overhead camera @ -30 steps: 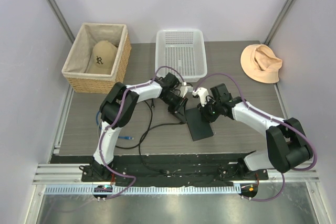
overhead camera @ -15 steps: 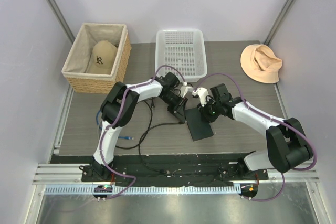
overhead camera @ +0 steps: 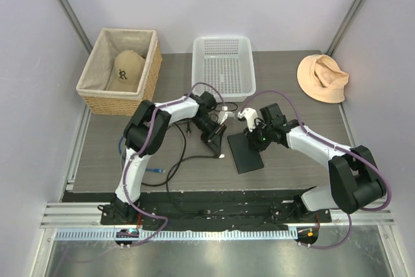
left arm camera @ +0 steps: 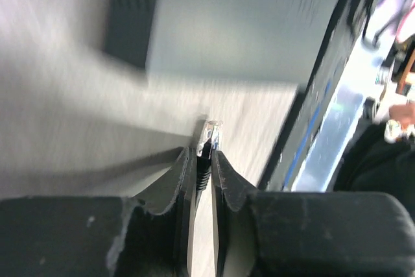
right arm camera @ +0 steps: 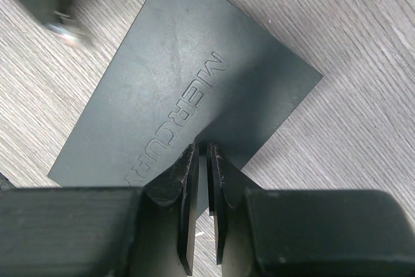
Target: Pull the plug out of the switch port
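Note:
The flat matte-black switch box (overhead camera: 246, 152) lies on the table and fills the right wrist view (right arm camera: 188, 82). My right gripper (overhead camera: 255, 139) is shut, its tips (right arm camera: 202, 147) pressing down on the box's top near one edge. My left gripper (overhead camera: 216, 148) is shut on the plug (overhead camera: 221, 156), just left of the box. In the left wrist view the clear-tipped plug (left arm camera: 211, 131) sticks out between the fingertips (left arm camera: 205, 154), free of the blurred box (left arm camera: 246, 24) with bare table between them. The port itself is not visible.
A black cable (overhead camera: 183, 150) trails from the plug toward the near edge, with a blue-ended cable (overhead camera: 155, 170) beside it. A wicker basket (overhead camera: 150, 79) holding a cap stands back left, a white mesh basket (overhead camera: 224, 89) behind the grippers, a tan hat (overhead camera: 322, 77) back right.
My left gripper has moved left and toward the near edge with the plug, which has come out of the box's edge. The right gripper and the box have stayed put.

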Robot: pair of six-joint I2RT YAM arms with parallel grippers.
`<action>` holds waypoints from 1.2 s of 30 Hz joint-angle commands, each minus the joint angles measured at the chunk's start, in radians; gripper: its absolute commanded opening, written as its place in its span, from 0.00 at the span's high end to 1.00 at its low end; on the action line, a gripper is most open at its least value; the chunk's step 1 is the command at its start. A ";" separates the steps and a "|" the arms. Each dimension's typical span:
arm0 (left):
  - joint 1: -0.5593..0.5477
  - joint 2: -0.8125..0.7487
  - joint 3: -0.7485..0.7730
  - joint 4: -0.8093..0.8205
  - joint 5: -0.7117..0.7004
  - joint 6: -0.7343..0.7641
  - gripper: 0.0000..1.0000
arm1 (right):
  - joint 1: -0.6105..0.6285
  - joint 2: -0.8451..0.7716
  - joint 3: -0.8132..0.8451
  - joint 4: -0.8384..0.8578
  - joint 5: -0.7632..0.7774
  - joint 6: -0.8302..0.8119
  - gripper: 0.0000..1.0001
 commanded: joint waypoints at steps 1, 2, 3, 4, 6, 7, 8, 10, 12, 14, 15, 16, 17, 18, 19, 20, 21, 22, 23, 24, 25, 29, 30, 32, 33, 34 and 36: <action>0.047 -0.102 -0.082 -0.178 -0.121 0.230 1.00 | -0.002 0.024 0.000 -0.021 0.021 -0.021 0.81; 0.068 -0.125 -0.079 -0.195 -0.130 0.267 1.00 | -0.004 0.026 0.000 -0.015 0.020 -0.019 0.81; 0.079 -0.175 -0.047 -0.241 -0.143 0.299 1.00 | -0.002 0.027 0.001 -0.015 0.020 -0.019 0.81; 0.090 -0.194 -0.020 -0.266 -0.161 0.352 1.00 | -0.004 0.033 0.001 -0.013 0.020 -0.018 0.81; 0.127 -0.244 0.098 -0.354 -0.202 0.403 1.00 | -0.002 0.033 0.003 -0.013 0.017 -0.018 0.81; 0.141 -0.260 0.143 -0.381 -0.224 0.435 1.00 | -0.002 0.033 0.003 -0.013 0.017 -0.016 0.81; 0.168 -0.273 0.222 -0.422 -0.295 0.480 1.00 | -0.002 0.030 0.003 -0.015 0.018 -0.016 0.81; 0.197 -0.310 0.283 -0.461 -0.372 0.547 1.00 | -0.004 0.024 0.003 -0.016 0.020 -0.013 0.82; 0.246 -0.336 0.320 -0.476 -0.506 0.624 1.00 | -0.004 0.015 -0.002 -0.018 0.021 -0.013 0.81; 0.295 -0.366 0.320 -0.467 -0.592 0.670 1.00 | -0.004 0.010 -0.003 -0.018 0.020 -0.013 0.81; 0.309 -0.373 0.315 -0.461 -0.654 0.704 1.00 | -0.004 0.009 -0.005 -0.018 0.021 -0.013 0.81; 0.323 -0.379 0.306 -0.450 -0.678 0.716 1.00 | -0.007 0.009 -0.005 -0.018 0.021 -0.015 0.81; 0.344 -0.387 0.288 -0.436 -0.692 0.729 1.00 | -0.005 0.009 -0.005 -0.016 0.021 -0.013 0.81; 0.354 -0.390 0.274 -0.424 -0.712 0.735 1.00 | -0.007 0.007 -0.005 -0.016 0.020 -0.013 0.81; 0.357 -0.390 0.261 -0.416 -0.715 0.733 1.00 | -0.008 0.007 -0.005 -0.016 0.018 -0.013 0.81; 0.358 -0.390 0.235 -0.403 -0.712 0.726 1.00 | -0.008 0.007 -0.005 -0.016 0.020 -0.013 0.81; 0.357 -0.390 0.219 -0.390 -0.706 0.695 1.00 | -0.010 0.007 -0.005 -0.018 0.018 -0.013 0.81; 0.358 -0.389 0.199 -0.367 -0.712 0.669 0.94 | -0.010 0.007 -0.003 -0.018 0.020 -0.010 0.81; 0.355 -0.393 0.156 -0.294 -0.732 0.629 0.82 | -0.010 0.006 -0.003 -0.019 0.020 -0.007 0.81; 0.352 -0.396 0.136 -0.254 -0.756 0.597 0.62 | -0.011 0.004 -0.002 -0.016 0.018 -0.006 0.81; 0.348 -0.407 0.107 -0.187 -0.876 0.495 0.46 | -0.013 0.001 0.000 -0.018 0.020 0.008 0.80; 0.323 -0.501 -0.004 0.111 -0.991 0.422 0.00 | -0.039 -0.019 0.020 -0.022 0.017 0.027 0.76; 0.317 -0.511 0.005 0.116 -0.997 0.405 0.00 | -0.045 -0.022 0.027 -0.024 0.017 0.028 0.73; 0.305 -0.519 0.052 0.101 -0.982 0.349 0.00 | -0.062 -0.033 0.067 -0.038 0.021 0.031 0.67; 0.300 -0.528 0.065 0.098 -0.971 0.329 0.00 | -0.085 -0.031 0.086 -0.045 0.027 0.036 0.60; 0.300 -0.548 0.077 0.099 -0.959 0.310 0.00 | -0.099 -0.034 0.133 -0.053 0.035 0.045 0.57; 0.297 -0.579 0.120 0.087 -0.904 0.249 0.00 | -0.151 -0.030 0.203 -0.100 0.068 0.079 0.49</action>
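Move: The left gripper already holds the freed plug low over the table. Its goal is the open table by the wicker basket's near right corner, about 13 cm ahead and 23 cm left. The black adapter lies some 14 cm ahead and 16 cm left, the wicker basket's middle roughly 28 ahead and 36 left, the switch about 10 cm right and 1 back. From the right gripper the switch's middle is about 5 cm left and 3 back. Sweep the left gripper away from the switch with the plug still pinched, first left, then up about 17 cm and on forward-left towards the basket corner, swinging the fingers to point down and forward. Sink some 7 cm there, open wide to let the plug go, then rise again. Late on, loosen the right fingers from the switch's edge and ease them a couple of centimetres right. ##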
